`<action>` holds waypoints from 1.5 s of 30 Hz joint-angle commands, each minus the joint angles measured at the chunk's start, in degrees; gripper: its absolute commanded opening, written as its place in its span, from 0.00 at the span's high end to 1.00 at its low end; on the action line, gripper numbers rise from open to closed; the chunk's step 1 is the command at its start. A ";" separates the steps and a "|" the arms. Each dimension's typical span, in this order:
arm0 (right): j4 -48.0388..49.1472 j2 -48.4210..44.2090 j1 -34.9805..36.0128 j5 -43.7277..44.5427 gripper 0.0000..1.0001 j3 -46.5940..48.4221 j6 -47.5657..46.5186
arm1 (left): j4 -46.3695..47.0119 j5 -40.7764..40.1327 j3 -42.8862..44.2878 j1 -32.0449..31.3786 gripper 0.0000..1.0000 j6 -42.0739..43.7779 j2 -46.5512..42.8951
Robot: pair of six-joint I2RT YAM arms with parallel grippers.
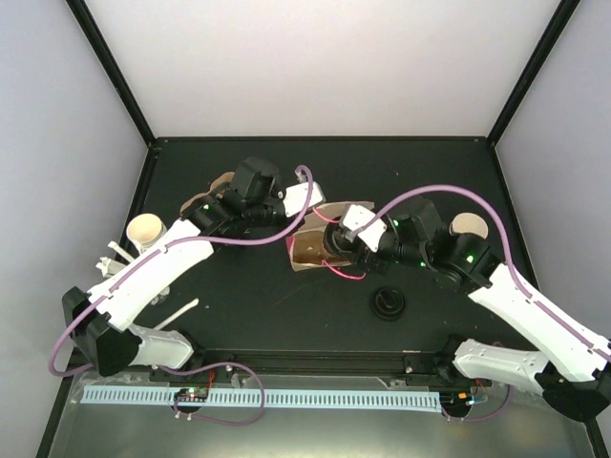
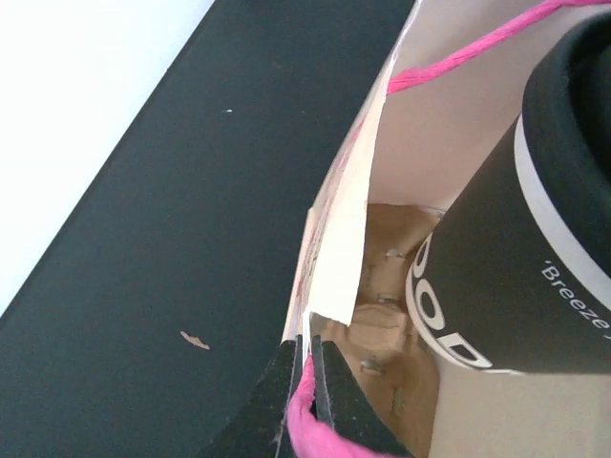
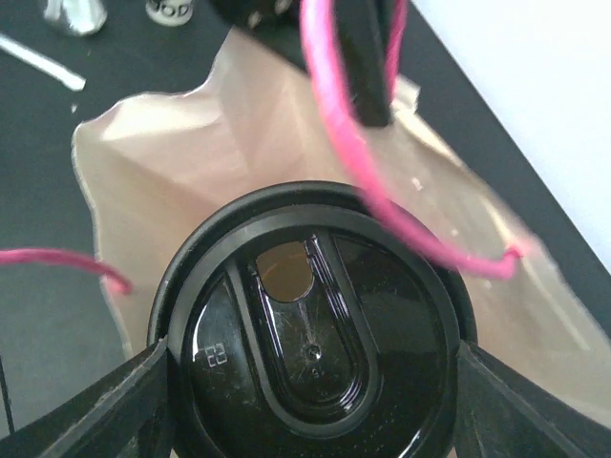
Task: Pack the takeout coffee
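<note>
A brown paper bag (image 1: 307, 252) with pink cord handles (image 3: 336, 143) stands open mid-table. My left gripper (image 2: 307, 367) is shut on the bag's rim (image 2: 342, 258) and one pink handle, holding the mouth open. A takeout coffee cup (image 3: 315, 334) with a black lid and black side printed in white (image 2: 506, 286) hangs in the bag's mouth. My right gripper (image 3: 315, 382) is shut on it, one finger at each side of the lid. At the bottom of the bag lies a brown pulp tray (image 2: 382, 320).
An open cream-topped paper cup (image 1: 146, 229) stands at the left, another (image 1: 468, 227) at the right behind my right arm. A loose black lid (image 1: 388, 303) lies in front of the bag. A white stick (image 1: 177, 313) lies near the left arm's base.
</note>
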 commanded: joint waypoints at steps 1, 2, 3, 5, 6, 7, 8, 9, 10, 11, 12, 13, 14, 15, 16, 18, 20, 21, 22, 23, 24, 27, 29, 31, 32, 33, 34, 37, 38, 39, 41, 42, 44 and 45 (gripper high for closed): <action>4.24 -4.24 0.96 -3.45 0.46 -5.55 -11.97 | 2.83 1.28 -1.93 -1.23 0.98 3.42 -3.02; 4.40 -5.33 1.53 -4.02 0.47 -6.91 -14.33 | 2.83 1.41 -2.44 -1.56 0.98 3.42 -3.05; 4.46 -6.29 2.17 -4.89 0.49 -8.95 -16.65 | 2.97 1.31 -2.97 -1.94 0.98 3.38 -4.73; 4.51 -8.37 3.53 -6.38 0.50 -11.14 -20.92 | 3.32 1.05 -3.98 -2.55 0.99 3.50 -5.86; 4.50 -9.25 4.24 -6.76 0.50 -12.24 -22.64 | 3.43 0.95 -4.31 -2.89 0.98 3.51 -6.27; 4.47 -9.90 5.13 -6.86 0.51 -12.88 -23.75 | 3.52 0.73 -4.55 -3.19 0.98 3.47 -6.69; 4.42 -10.28 6.03 -6.77 0.51 -13.30 -24.35 | 3.53 0.55 -4.67 -3.52 0.98 3.50 -6.96; 4.18 -10.36 6.90 -6.37 0.51 -13.52 -25.05 | 3.47 0.30 -4.67 -3.77 0.98 3.43 -7.19; 3.86 -10.37 8.31 -5.41 0.52 -13.74 -25.90 | 3.31 -0.17 -4.58 -4.09 0.98 3.38 -7.38; 3.80 -10.29 9.92 -3.68 0.52 -14.18 -26.35 | 3.06 -0.52 -4.43 -4.53 0.98 3.34 -7.58; 3.95 -10.10 11.35 -1.71 0.52 -14.59 -26.70 | 2.88 -0.87 -4.36 -5.08 0.99 3.27 -7.78; 4.14 -9.68 12.79 0.32 0.52 -14.93 -27.43 | 2.74 -1.23 -4.37 -5.84 0.98 3.24 -8.13; 4.75 -9.43 14.15 2.46 0.53 -15.54 -28.15 | 2.72 -1.75 -4.64 -6.74 0.98 3.32 -8.56; 5.92 -9.14 15.35 4.77 0.53 -16.13 -28.42 | 2.77 -2.53 -4.97 -8.21 0.98 3.29 -9.12; 6.94 -8.75 16.32 7.11 0.53 -16.65 -28.60 | 2.74 -3.31 -5.25 -9.23 0.99 3.16 -9.41; 9.22 -7.98 17.72 10.57 0.53 -17.50 -29.06 | 2.77 -5.11 -5.87 -11.73 0.99 2.60 -10.17; 9.81 -7.10 18.64 12.89 0.53 -18.30 -30.21 | 2.71 -7.18 -6.51 -13.99 0.98 1.74 -10.67; 10.10 -6.78 19.21 14.26 0.53 -18.91 -30.73 | 2.78 -8.14 -6.94 -14.98 0.98 1.22 -10.98; 10.70 -6.47 19.82 15.82 0.54 -19.95 -30.99 | 3.01 -9.33 -7.52 -15.95 0.98 0.59 -11.38; 11.54 -6.28 20.52 17.10 0.54 -20.89 -31.11 | 3.31 -10.47 -8.06 -16.91 0.98 -0.09 -11.70; 12.17 -6.18 20.99 17.96 0.54 -21.98 -31.10 | 3.46 -11.36 -8.59 -17.74 0.98 -0.67 -11.98; 12.40 -6.22 22.32 17.60 0.53 -24.46 -30.35 | 3.89 -13.65 -10.25 -20.17 0.98 -2.38 -13.04; 12.80 -6.67 23.70 17.81 0.52 -26.43 -29.44 | 4.23 -14.65 -10.98 -21.29 0.98 -3.60 -13.44; 13.12 -7.16 25.11 18.69 0.52 -28.67 -29.02 | 4.33 -16.40 -11.34 -22.12 0.98 -4.47 -13.69; 13.51 -7.16 25.58 19.23 0.52 -29.55 -28.59 | 4.45 -17.31 -11.40 -22.37 0.99 -4.96 -13.78; 13.89 -7.01 25.86 19.53 0.52 -29.96 -27.91 | 4.54 -18.72 -11.40 -22.41 0.98 -5.43 -13.78; 14.40 -6.83 26.00 19.66 0.52 -30.06 -27.31 | 4.63 -21.11 -11.22 -22.41 0.98 -6.17 -13.66; 18.94 -6.46 26.00 22.08 0.53 -29.20 -26.74 | 3.62 -29.17 -9.08 -22.37 0.98 -5.50 -12.46; 20.52 -6.27 26.02 22.97 0.53 -28.86 -27.58 | 3.28 -30.82 -8.44 -22.33 0.98 -4.26 -12.16; 22.20 -5.91 25.98 23.95 0.52 -28.57 -28.20 | 3.20 -32.17 -7.96 -22.33 0.98 -2.95 -11.96; 26.20 -4.51 25.88 25.89 0.52 -28.38 -30.21 | 4.05 -34.32 -7.31 -22.25 0.98 -0.71 -12.21; 28.39 -3.41 25.72 26.79 0.52 -28.39 -31.02 | 5.30 -35.73 -7.47 -21.98 0.98 0.62 -12.42; 31.46 -0.58 24.64 26.59 0.51 -27.43 -31.53 | 8.66 -37.58 -8.47 -21.33 0.98 3.83 -13.00; 32.39 0.99 24.02 26.08 0.51 -26.36 -31.09 | 10.43 -38.53 -9.10 -21.17 0.98 5.51 -13.12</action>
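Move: From the right hand, which holds the lidded coffee cup at the bag's mouth, the carrier in the bottom of the bag lies about 8 cm ahead, 8 cm left and 16 cm below. The rim corner pinched by the left hand is some 4 cm ahead and 13 cm left, about level, and the loose black lid is 3 cm back, 11 cm right and 18 cm down. From the left hand, the carrier is about 5 cm ahead, 5 cm right and 17 cm below; the held cup is 2 cm back, 9 cm right and 3 cm lower. Still gripping the cup by its lid, the right hand draws back some 8 cm while sinking, then goes nearly straight down into the bag to about 14 cm lower, rolling some 45 degrees about its pointing axis, before easing slightly forward, left and up. The left hand keeps the rim and pink handle pinched, drags them back about 11 cm, then returns some 4 cm forward, tilting. ##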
